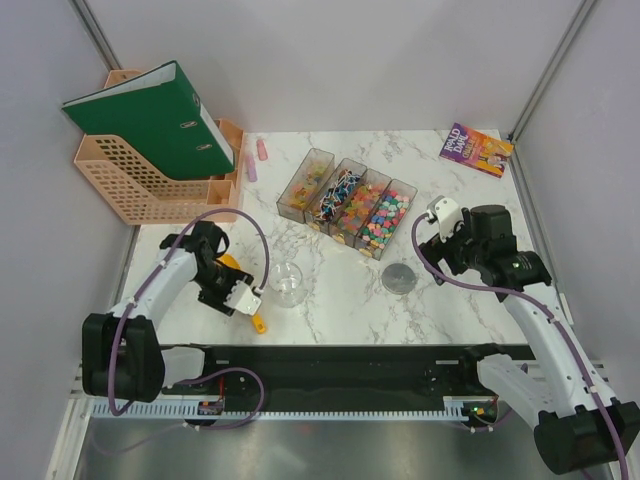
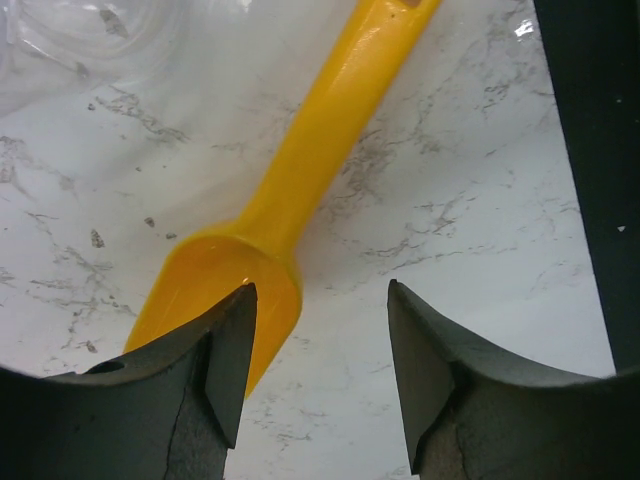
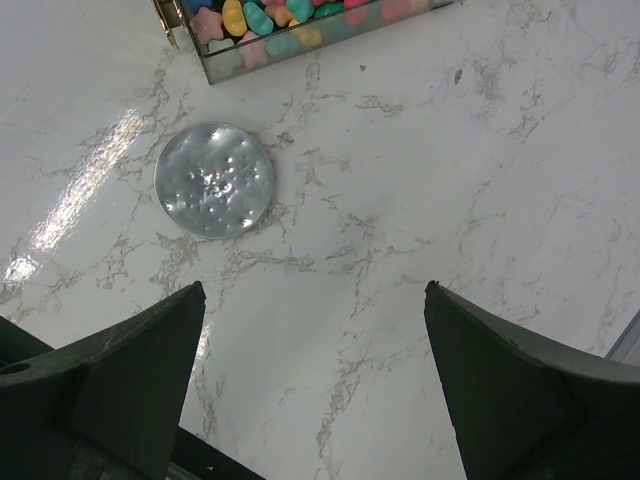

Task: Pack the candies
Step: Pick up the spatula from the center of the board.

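The candies (image 1: 384,219) fill the right-hand compartment of a clear four-part organiser (image 1: 311,168); they also show at the top of the right wrist view (image 3: 262,18). A clear cup (image 1: 286,283) stands empty in front of it, with its blurred edge in the left wrist view (image 2: 80,40). An orange-yellow scoop (image 2: 300,180) lies on the marble. My left gripper (image 2: 320,292) is open just above it, the left finger over the scoop's bowl, the right finger over bare table; in the top view this gripper (image 1: 243,297) covers the scoop's middle. My right gripper (image 3: 315,290) is open and empty above bare marble.
A round silver-grey lid (image 3: 214,180) lies flat right of the cup, left of the right gripper (image 1: 437,238). A peach file rack with a green binder (image 1: 150,120) stands back left. A small book (image 1: 476,150) lies back right. The black base rail (image 1: 350,362) runs along the near edge.
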`<state>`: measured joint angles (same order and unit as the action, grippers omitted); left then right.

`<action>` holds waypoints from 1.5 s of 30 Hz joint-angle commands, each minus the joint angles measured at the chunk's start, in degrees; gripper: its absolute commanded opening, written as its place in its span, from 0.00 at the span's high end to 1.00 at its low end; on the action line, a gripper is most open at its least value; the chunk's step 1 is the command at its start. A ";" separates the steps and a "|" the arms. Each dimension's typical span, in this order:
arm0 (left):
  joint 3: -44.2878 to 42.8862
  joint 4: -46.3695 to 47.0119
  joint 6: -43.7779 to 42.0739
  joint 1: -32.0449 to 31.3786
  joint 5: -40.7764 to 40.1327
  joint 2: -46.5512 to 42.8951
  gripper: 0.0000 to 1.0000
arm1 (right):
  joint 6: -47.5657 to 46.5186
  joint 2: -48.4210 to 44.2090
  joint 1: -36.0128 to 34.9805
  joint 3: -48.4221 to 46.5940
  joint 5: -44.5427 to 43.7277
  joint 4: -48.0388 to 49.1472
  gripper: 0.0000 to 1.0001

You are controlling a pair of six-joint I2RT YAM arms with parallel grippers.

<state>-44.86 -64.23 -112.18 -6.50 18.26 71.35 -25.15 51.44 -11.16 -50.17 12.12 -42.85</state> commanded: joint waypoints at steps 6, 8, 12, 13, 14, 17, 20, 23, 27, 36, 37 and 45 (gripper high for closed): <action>-0.40 7.62 -27.92 0.00 1.78 4.31 0.49 | 1.42 -0.20 -0.09 -0.63 0.27 2.25 0.02; -0.31 8.24 -27.92 0.00 0.81 5.02 0.58 | 1.42 -0.37 -0.01 -0.80 0.01 2.07 0.02; 0.30 8.86 -27.83 0.09 0.64 4.85 0.69 | 0.63 -0.64 -0.01 -0.63 -0.61 1.81 0.02; 0.39 8.86 -27.83 0.00 0.55 4.15 0.72 | 0.36 -0.90 -0.09 -0.54 -0.69 1.89 0.02; 0.39 8.77 -27.92 0.00 0.46 3.89 0.73 | 0.27 -0.99 -0.09 -0.19 -0.52 1.98 0.02; 0.91 7.63 -27.74 0.00 -1.29 2.57 0.86 | 0.01 -1.43 -0.09 0.69 -0.52 3.38 0.02; 1.53 7.10 -24.94 0.00 -1.56 1.34 0.97 | 0.01 -1.61 -0.09 1.04 -0.17 4.09 0.02; 1.79 7.10 -20.11 0.00 -0.16 0.11 0.98 | -0.43 -1.17 -0.18 0.87 0.45 4.27 0.02; 1.53 6.49 -13.96 0.00 0.11 -3.49 0.98 | -2.36 0.67 -0.01 -0.54 1.58 3.92 0.02; -10.32 -6.07 -13.15 -0.09 11.86 -15.35 0.98 | -4.65 9.71 -0.09 -11.08 9.32 5.41 0.02; -11.12 -6.17 -12.54 -0.18 13.19 -16.06 0.98 | -4.82 10.69 -0.09 -13.00 10.98 5.41 0.02; -15.25 15.95 13.88 -5.45 16.81 -12.04 0.98 | -8.51 18.51 -3.60 -17.76 10.39 13.14 0.02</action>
<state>-57.60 -58.85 -107.15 -10.76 32.14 56.29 -30.50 67.94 -12.62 -65.21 21.71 -35.07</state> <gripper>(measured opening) 0.041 0.982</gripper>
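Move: The orange spatula lies almost under the open left fingers: its middle is roughly 1 cm ahead, 2 cm right and 2 cm below, its bowl pointing forward-left. The clear jar stands about 3 cm ahead and 9 cm right of this hand; the row of candy boxes is some 15 cm ahead and 19 cm right. From the right hand, the boxes lie about 9 cm ahead, 14 cm left and 13 cm below, the spatula 5 cm back and 31 cm left. Forward a little and down, the left hand eases over the spatula's neck and closes fully, pinching the thin edge where bowl meets handle. It then lifts, slowly at first and then fast, some 15 cm, veering right and forward towards the candy boxes as the fingers swing forward and right by about 35 degrees. Late on, the open right hand travels forward, up and left, turning counter-clockwise. ##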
